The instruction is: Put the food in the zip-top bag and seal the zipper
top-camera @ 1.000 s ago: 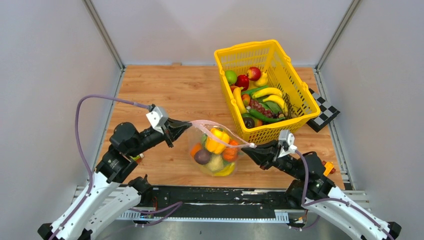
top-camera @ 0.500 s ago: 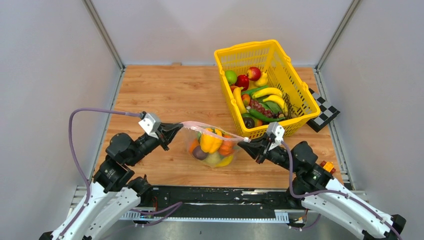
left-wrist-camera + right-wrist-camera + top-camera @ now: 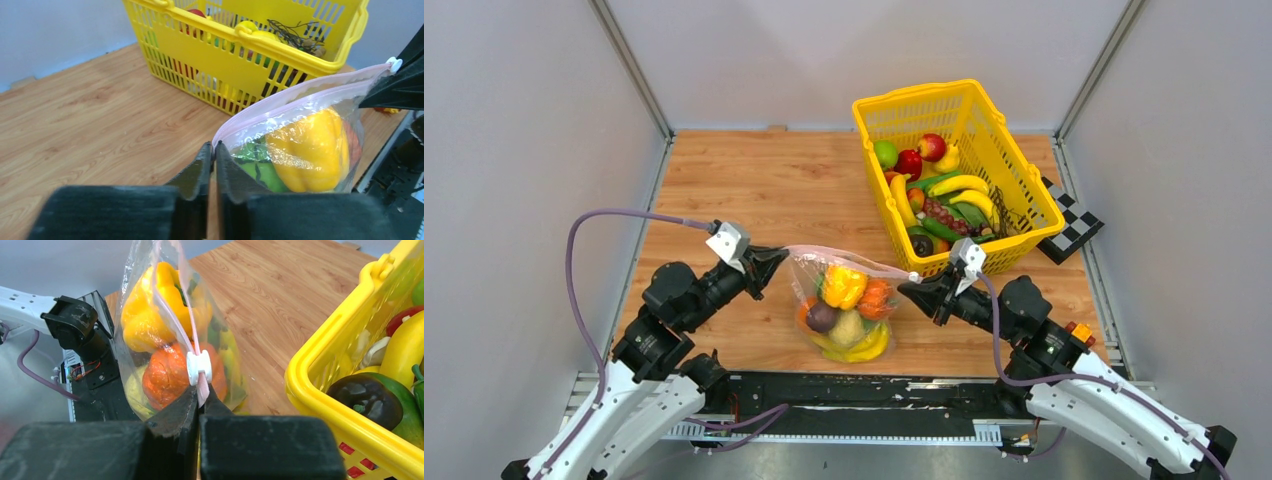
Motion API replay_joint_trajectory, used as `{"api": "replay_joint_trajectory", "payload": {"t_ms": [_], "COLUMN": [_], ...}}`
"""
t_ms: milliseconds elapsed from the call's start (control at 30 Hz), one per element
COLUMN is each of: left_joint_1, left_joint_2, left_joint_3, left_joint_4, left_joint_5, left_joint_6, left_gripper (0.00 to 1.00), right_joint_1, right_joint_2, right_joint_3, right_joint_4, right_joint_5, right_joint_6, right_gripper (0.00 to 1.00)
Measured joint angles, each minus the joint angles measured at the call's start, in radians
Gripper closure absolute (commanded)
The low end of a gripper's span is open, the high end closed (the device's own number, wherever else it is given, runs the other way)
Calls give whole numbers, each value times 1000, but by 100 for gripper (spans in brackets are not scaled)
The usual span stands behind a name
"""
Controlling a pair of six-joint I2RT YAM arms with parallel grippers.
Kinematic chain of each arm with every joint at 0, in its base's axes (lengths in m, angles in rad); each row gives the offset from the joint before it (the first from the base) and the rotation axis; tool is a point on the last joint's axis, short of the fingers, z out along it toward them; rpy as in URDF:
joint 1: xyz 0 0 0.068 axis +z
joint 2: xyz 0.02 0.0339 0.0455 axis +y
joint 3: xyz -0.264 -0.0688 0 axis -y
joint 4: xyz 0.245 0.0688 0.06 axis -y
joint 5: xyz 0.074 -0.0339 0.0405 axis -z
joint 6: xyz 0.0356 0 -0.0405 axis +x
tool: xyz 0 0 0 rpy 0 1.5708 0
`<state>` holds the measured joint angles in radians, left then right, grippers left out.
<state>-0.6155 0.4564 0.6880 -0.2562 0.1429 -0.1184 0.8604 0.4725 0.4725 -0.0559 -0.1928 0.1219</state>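
Note:
The clear zip-top bag [image 3: 844,305] hangs between both grippers above the wooden table, holding food: a yellow pepper [image 3: 844,285], an orange piece [image 3: 877,297], a purple piece and a banana. Its pink zipper [image 3: 849,257] stretches taut along the top edge. My left gripper [image 3: 776,260] is shut on the bag's left corner [image 3: 216,144]. My right gripper [image 3: 911,285] is shut on the zipper's right end just below the white slider [image 3: 198,368]. More food lies in the yellow basket [image 3: 1014,215].
The yellow basket [image 3: 280,47] stands at the back right, close behind the right gripper, filled with several fruits and vegetables. A checkerboard marker [image 3: 1072,226] lies right of it. Grey walls enclose the wooden table [image 3: 754,190] on three sides.
Both arms have shifted with the bag still stretched between them: the right gripper moved left and further from the near edge, and the bag swung lower and slightly left.

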Motion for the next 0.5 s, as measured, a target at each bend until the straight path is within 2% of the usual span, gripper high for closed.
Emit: {"api": "replay_joint_trajectory", "payload": {"t_ms": [133, 167, 267, 500], "left_joint_1": [2, 3, 3, 3], "left_joint_2": [10, 19, 64, 183], "left_joint_3": [5, 16, 79, 277], "left_joint_4": [-4, -11, -34, -36], "left_joint_5": [-32, -32, -14, 141], "left_joint_6": [2, 3, 16, 69], "left_gripper": [37, 33, 26, 20], "right_joint_1": [-5, -6, -8, -8], "right_joint_2": [26, 32, 43, 61], "right_joint_3": [2, 6, 14, 48], "right_joint_4": [0, -4, -12, -25], "right_joint_5": [-9, -13, -35, -119], "right_joint_6": [-1, -2, -8, -50], "right_gripper": [100, 100, 100, 100]}}
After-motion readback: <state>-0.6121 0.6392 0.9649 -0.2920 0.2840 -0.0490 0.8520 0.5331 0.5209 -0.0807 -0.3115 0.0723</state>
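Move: In the left fingers is the left end of the bag's mouth. The white zipper slider lies about 22 cm to this hand's right, 3 cm back and 4 cm lower; the yellow pepper in the bag about 11 cm right, 3 cm back and 7 cm below, with the orange pumpkin 6 cm to the right of the pepper and 2 cm nearer the base. From the right hand, the slider is just off the fingertips, about 1 cm forward, 1 cm left and 2 cm up. Opening its shut fingers to about three quarters, the left hand lets go of the bag's mouth end, then lifts clear above it, some 8 cm up and drifting about 2 cm to the right, the wrist turning a little clockwise and tipping up. The right fingers stay shut on the end behind the slider, easing only about 1.5 cm back and left. ##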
